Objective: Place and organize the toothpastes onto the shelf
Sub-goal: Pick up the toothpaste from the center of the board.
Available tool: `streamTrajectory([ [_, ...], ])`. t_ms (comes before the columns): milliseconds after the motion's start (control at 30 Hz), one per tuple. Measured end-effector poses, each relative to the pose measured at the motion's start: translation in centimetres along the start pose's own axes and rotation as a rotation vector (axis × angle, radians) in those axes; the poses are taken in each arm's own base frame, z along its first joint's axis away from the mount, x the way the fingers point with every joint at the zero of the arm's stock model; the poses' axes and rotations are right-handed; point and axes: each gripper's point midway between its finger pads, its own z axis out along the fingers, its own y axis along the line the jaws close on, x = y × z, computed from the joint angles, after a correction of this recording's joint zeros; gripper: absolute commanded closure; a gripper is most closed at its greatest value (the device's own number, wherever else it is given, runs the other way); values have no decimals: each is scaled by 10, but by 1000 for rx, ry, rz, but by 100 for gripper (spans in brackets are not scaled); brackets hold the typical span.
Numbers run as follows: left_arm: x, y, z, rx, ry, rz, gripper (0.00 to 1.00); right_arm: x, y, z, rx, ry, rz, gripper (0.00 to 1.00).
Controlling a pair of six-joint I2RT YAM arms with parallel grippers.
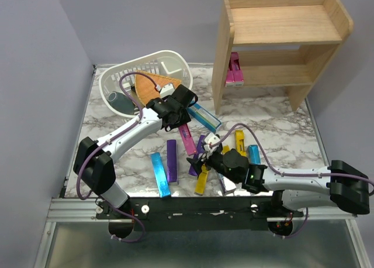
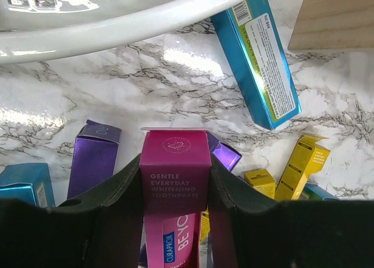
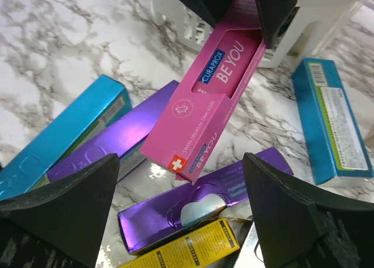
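My left gripper (image 1: 179, 123) (image 2: 175, 162) is shut on one end of a magenta toothpaste carton (image 1: 187, 138) (image 2: 175, 180) (image 3: 217, 89), which hangs tilted over the pile. Other toothpaste cartons lie loose on the marble: two purple ones (image 1: 172, 161), blue ones (image 1: 159, 174), a blue-silver one (image 1: 204, 117) (image 2: 257, 57) and yellow ones (image 1: 201, 181) (image 2: 302, 165). My right gripper (image 1: 197, 160) (image 3: 180, 162) stands open low over a purple carton (image 3: 204, 203), just below the magenta carton's lower end. The wooden shelf (image 1: 280, 40) stands at the back right, with two magenta cartons (image 1: 235, 72) on its lower tier.
A white slotted basket (image 1: 146, 81) (image 2: 117, 22) lies tipped at the back left, holding an orange wedge (image 1: 153, 83) and grey items. Purple walls close in the table on the left, the back and the right.
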Motion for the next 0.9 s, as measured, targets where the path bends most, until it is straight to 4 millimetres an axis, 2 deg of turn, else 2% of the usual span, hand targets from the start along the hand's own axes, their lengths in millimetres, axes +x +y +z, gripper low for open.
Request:
streamTrajectory([
  [233,0,-2,0,6,-1,-10,75,8,-11,10,150,35,-120,11],
  [433,-1,-2,0,7,-1,-14,75,12,-7,19,225,55,-221,14],
  [900,-2,-8,0,30,-3,-33,75,14,-12,29,345,75,-310,43],
])
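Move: The pink toothpaste is already in my left hand, its middle some 6 cm back, 2 cm right and 2 cm below that hand. From my right hand its middle lies about 8 cm ahead, 4 cm left and nearly level. On the table, roughly 13 cm below my right hand, one purple box lies 1 cm ahead, in line sideways; another lies 10 cm left and 1 cm back; a yellow box is 6 cm back and 3 cm right. I ease my open right hand about 3 cm forward, sinking nearly 2 cm and edging slightly left, so its fingers come around the free near end of the pink toothpaste. Meanwhile I swing them clockwise from forward-left to more nearly forward, some 20 degrees, roll their left side down, and close them by about a third. My left hand keeps its grip and holds practically still. ##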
